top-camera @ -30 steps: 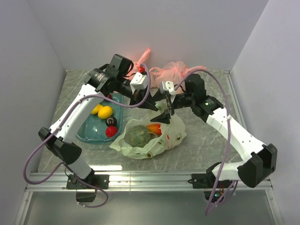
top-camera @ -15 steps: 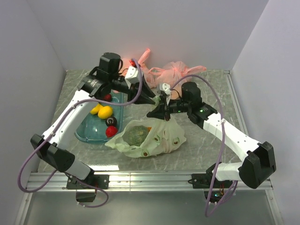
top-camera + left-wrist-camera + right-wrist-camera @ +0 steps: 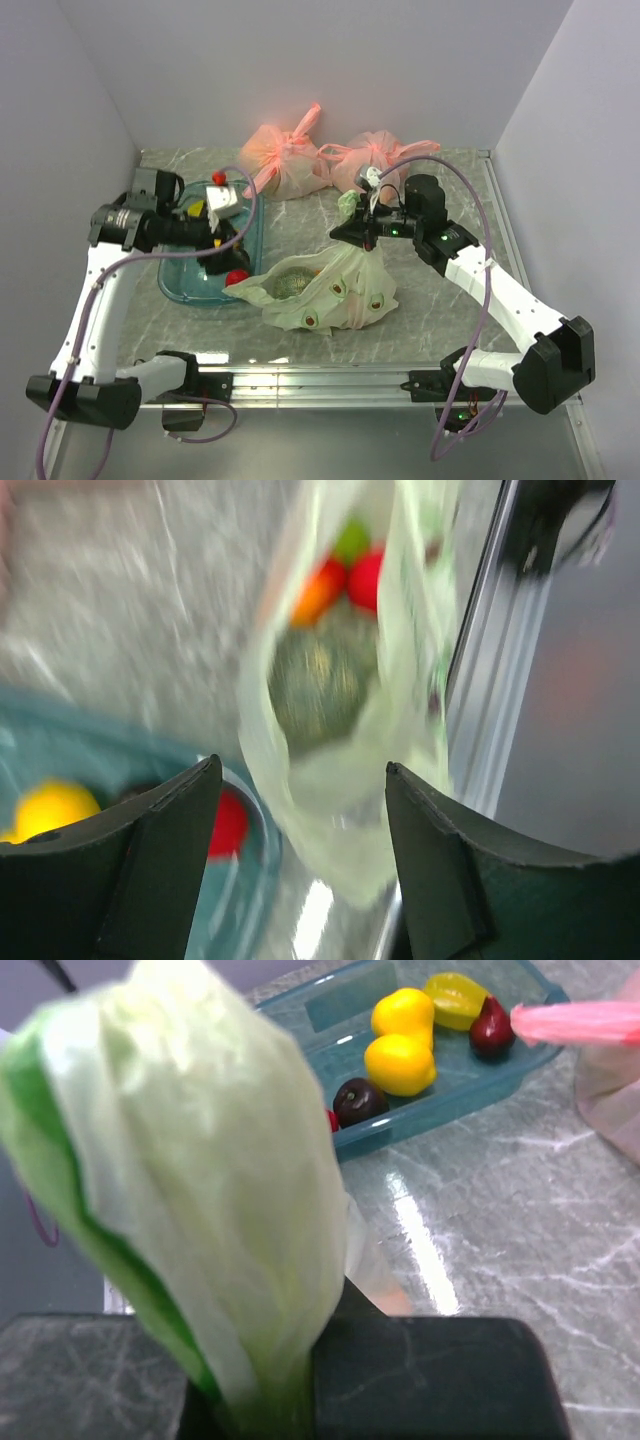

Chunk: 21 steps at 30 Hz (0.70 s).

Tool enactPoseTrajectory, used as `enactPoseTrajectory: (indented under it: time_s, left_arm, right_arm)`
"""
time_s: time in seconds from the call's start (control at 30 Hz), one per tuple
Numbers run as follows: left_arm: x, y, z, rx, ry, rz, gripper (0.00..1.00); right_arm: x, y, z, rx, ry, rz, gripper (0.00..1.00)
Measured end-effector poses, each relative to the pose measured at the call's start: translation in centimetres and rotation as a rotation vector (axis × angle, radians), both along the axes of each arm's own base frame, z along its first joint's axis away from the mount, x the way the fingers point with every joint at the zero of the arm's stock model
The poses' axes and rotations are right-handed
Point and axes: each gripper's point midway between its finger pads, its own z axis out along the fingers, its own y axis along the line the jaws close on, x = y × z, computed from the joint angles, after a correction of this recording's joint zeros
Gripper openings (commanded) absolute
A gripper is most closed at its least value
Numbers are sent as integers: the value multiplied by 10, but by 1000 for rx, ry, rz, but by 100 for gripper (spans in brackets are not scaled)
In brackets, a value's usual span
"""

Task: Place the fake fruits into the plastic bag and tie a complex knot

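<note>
The plastic bag (image 3: 325, 293) lies mid-table, pale green and translucent. My right gripper (image 3: 358, 232) is shut on its bunched upper edge (image 3: 200, 1190) and holds that part up. Through the bag's mouth I see a bumpy green fruit (image 3: 320, 675), an orange one (image 3: 314, 592), a red one (image 3: 366, 578) and a lime-green one (image 3: 350, 540). My left gripper (image 3: 220, 240) hangs open over the teal tray (image 3: 180, 285), apart from the bag, with nothing between its fingers (image 3: 150, 860). In the tray lie yellow lemons (image 3: 400, 1060), a dark purple fruit (image 3: 357, 1100) and a red fruit (image 3: 228, 825). No knot shows.
Two tied salmon-pink bags (image 3: 285, 165) (image 3: 375, 155) sit at the back of the table, close behind my right gripper. A metal rail (image 3: 330, 378) runs along the near edge. Walls close in on the left, right and back.
My left arm has swung away from the bag to the left, over the tray, and its gripper has opened. My right gripper has shut on the bag's upper edge.
</note>
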Motion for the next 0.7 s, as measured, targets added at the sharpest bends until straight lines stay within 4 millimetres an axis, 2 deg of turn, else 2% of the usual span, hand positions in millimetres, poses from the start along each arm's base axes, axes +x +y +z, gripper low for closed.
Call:
enactPoseTrajectory:
  time_s: [0.07,0.13,0.3,0.4,0.6,0.63,0.7]
  left_arm:
    - [-15,11,-23,71,29,11,74]
    - [-28,21,-37,129,32,16,74]
    - [-40,32,-43,199,-15,22,73]
    - [-47,29,-50,225,-23,-16,73]
    - [-72,18,-83,275,59,-135,74]
    - [-72,19,-87,286,74,-137,72]
    - [-70,22,-98,313,102,-134,55]
  right_arm:
    - [-1,-1,-1,-4,10,-8,0]
    - [0,-2,-1,-6,13,-17,0]
    - [2,-5,-3,-14,21,-34,0]
    - [2,-7,-5,-20,29,-39,0]
    - [4,-8,-6,-23,27,-46,0]
    - [4,-8,-6,-24,28,-48,0]
    - [5,-9,-6,-24,28,-51,0]
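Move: The loose left corner of the plastic bag's mouth lies about 17 cm below the left hand, some 5 cm back and 1 cm to its right. The small red fruit in the tub is nearly underneath, 1 cm ahead and about 22 cm down. The melon in the bag sits roughly 15 cm to the hand's right, 1 cm back and 21 cm below. From the right hand, that corner is about 31 cm left, 10 cm back and 14 cm lower. Bring the left gripper down about 10 cm and back about 7 cm towards the loose corner of the bag's mouth, tipping the wrist some 20 degrees so the fingers point more steeply down. Keep the fingers open, with the corner coming in line between them. Hold the right hand where it is, still pinching the gathered bag neck. ##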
